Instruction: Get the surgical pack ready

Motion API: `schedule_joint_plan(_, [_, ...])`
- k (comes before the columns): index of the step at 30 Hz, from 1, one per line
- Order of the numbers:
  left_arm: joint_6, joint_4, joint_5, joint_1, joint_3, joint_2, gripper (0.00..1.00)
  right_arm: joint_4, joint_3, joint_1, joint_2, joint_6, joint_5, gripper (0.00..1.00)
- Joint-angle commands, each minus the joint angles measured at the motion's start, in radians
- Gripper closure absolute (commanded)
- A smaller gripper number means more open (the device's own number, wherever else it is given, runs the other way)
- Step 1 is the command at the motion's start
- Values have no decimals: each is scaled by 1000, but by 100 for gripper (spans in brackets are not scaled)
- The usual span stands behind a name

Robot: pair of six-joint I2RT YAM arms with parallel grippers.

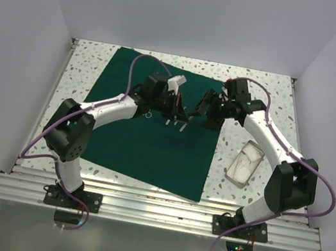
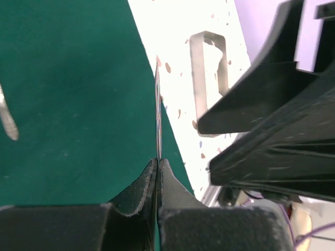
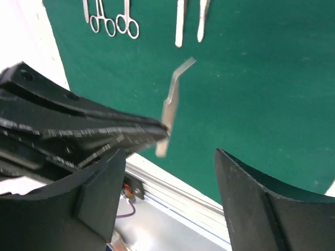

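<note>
A dark green drape (image 1: 150,155) covers the table's middle. Above it, my left gripper (image 1: 182,112) (image 2: 157,160) is shut on bent steel tweezers (image 2: 157,112) (image 3: 170,107), which show edge-on in the left wrist view. My right gripper (image 1: 205,111) (image 3: 167,156) is open right beside it, and the tweezers' free end hangs just in front of its gap, touching neither finger. Two scissor-handled tools and three more steel instruments (image 3: 180,21) lie in a row on the drape. The small metal tray (image 1: 230,174) (image 2: 194,63) sits on the speckled table to the drape's right, with white gauze (image 1: 248,158) inside.
White walls close in the table on the left, back and right. An aluminium rail (image 1: 161,202) runs along the near edge by the arm bases. One of the steel instruments (image 2: 8,120) lies on the drape at the left wrist view's left edge.
</note>
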Motion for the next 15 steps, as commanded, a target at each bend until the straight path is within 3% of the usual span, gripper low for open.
schedule_joint_plan(1, [-66,114,102,1,-2,-6,100,77,6,16,18,66,32,30])
schedule_joint_plan(8, [-88,145,114,-11,1,-11,100,38,26,34,60,111,104,36])
schedule_joint_plan(13, [-93,162,132,-11,5,-3,100,38,35,43,93,119,89,49])
schedule_joint_plan(15, [-96,166,143,-13,17,14,100,37,37,48,98,119,95,50])
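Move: Between the two hands, the tweezers are already pinched in the left fingers, about 3 cm to the left of the right hand's point, 1 cm back and 3 cm below. For the left hand, the open right gripper is roughly 3 cm to its right, 1 cm ahead and 2 cm above. Two instruments lie on the green cloth some 8 cm ahead of the right hand and 15 cm below, the nearer 7 cm to its left, the farther 10 cm. Sinking about 3 cm and edging a little forward and left, the right hand brings its fingers down around the tweezers and narrows them from about three quarters to half open, without shutting. The left keeps its pinch and eases roughly 1.5 cm up and to the right, slightly back, carrying the tweezers in towards the right fingers. ##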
